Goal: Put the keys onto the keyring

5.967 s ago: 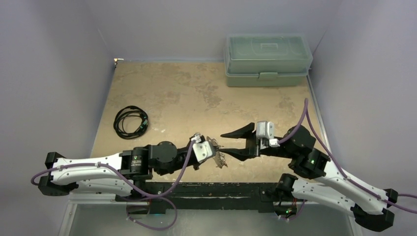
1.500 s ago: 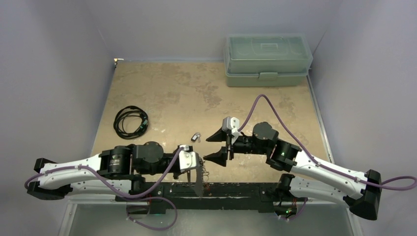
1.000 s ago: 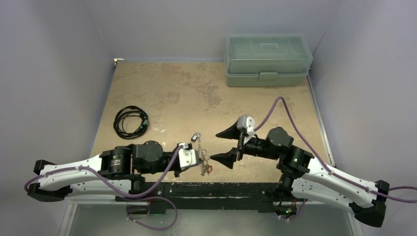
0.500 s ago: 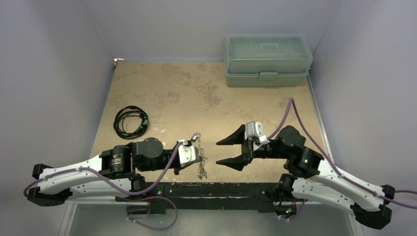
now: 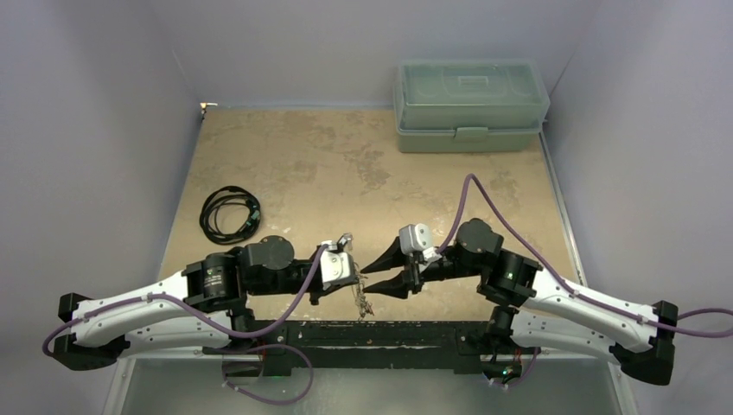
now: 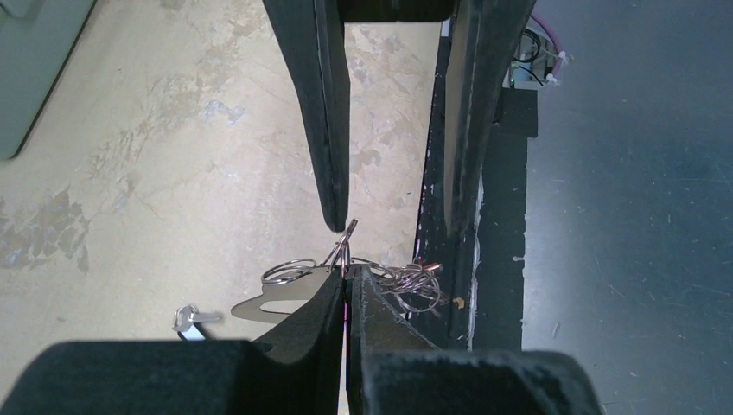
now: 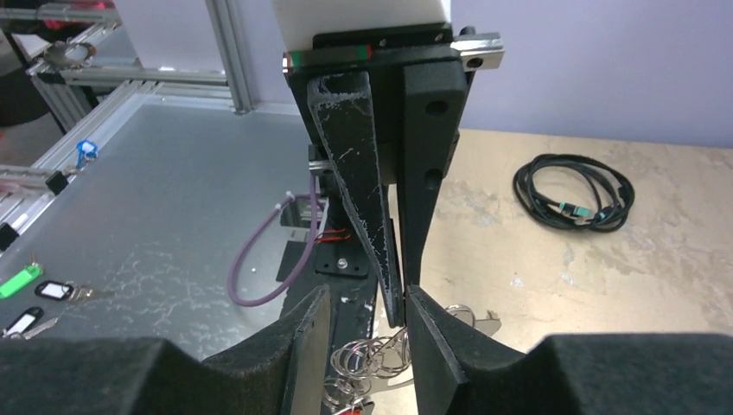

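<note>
My left gripper [image 5: 354,275] is shut on the keyring [image 6: 281,301], a flat silvery plate held edge-up well above the table's near edge [image 6: 347,275]. A bunch of split rings [image 6: 404,281] hangs from it, with a red bit among them; they also show in the top view [image 5: 361,300]. My right gripper [image 5: 366,282] is open and its fingers [image 6: 321,112] straddle the left gripper's tip and the rings [image 7: 367,294]. A key [image 5: 344,239] with a black tag lies on the table beside the left gripper [image 6: 186,317]. I cannot make out the dark-headed key.
A black coiled cable [image 5: 229,213] lies at the left of the table. A green lidded box [image 5: 471,104] stands at the back right. A black rail [image 5: 389,333] runs along the near edge under the grippers. Tagged keys [image 7: 22,281] lie on the metal floor below the table.
My right gripper has swung left and closed in on the left gripper's tip, its jaws narrower than before. The left gripper has kept hold of the keyring and shifted slightly left.
</note>
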`<act>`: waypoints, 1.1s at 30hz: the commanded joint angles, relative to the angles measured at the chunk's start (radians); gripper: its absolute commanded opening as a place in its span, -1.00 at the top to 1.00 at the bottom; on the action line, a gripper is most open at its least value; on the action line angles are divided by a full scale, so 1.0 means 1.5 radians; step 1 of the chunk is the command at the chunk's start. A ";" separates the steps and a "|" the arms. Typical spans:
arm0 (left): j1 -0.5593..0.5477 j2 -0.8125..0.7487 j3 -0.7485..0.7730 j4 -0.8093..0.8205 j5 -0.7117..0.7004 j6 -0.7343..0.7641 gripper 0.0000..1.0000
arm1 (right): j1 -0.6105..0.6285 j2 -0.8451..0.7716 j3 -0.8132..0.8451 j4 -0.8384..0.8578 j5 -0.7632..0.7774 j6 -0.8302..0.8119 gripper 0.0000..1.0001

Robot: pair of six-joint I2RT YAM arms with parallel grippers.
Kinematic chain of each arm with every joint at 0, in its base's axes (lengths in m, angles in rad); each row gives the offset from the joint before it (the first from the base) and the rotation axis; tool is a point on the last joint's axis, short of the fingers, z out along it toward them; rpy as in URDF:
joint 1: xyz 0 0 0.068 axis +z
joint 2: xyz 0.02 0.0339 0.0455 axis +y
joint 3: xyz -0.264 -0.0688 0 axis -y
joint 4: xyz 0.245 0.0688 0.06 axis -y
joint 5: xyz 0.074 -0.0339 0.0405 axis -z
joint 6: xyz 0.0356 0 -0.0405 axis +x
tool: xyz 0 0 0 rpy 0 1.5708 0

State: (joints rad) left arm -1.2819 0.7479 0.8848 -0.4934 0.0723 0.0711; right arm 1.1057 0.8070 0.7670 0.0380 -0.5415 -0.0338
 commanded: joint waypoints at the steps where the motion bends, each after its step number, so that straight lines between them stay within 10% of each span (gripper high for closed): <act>1: 0.007 -0.002 0.001 0.040 0.022 0.001 1.00 | 0.018 0.019 0.035 0.017 0.006 -0.030 0.20; 33: 0.039 -0.130 -0.041 0.162 0.172 -0.009 1.00 | 0.026 0.023 -0.012 0.100 0.034 0.009 0.30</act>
State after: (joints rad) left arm -1.2327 0.5594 0.8318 -0.3458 0.2531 0.0635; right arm 1.1389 0.8345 0.7597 0.0803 -0.4709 -0.0486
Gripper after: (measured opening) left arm 0.009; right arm 0.385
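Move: My left fingers pinch the keyring, with my right hand's half-open fingertips close by: about 4 cm above them, 2 cm to the right and 1 cm nearer me. From the left hand, the keyring's metal plate sits roughly 3 cm ahead and 3 cm down, neither left nor right. The keys on the table lie about 18 cm ahead, 3 cm left and some 25 cm below. The keyring grip is about 4 cm below my right hand, 2 cm left, 1 cm ahead. First I dip my open right hand about 2.5 cm, easing it left, then bring it back up beside the keyring, fingers still half open. As it rises, my left hand, until then nearly still, lifts the pinched keyring about 6 cm and draws it back some 2 cm with a slight leftward drift, its fingertips tilting up about 15 degrees, to roughly the height of the right fingertips. ##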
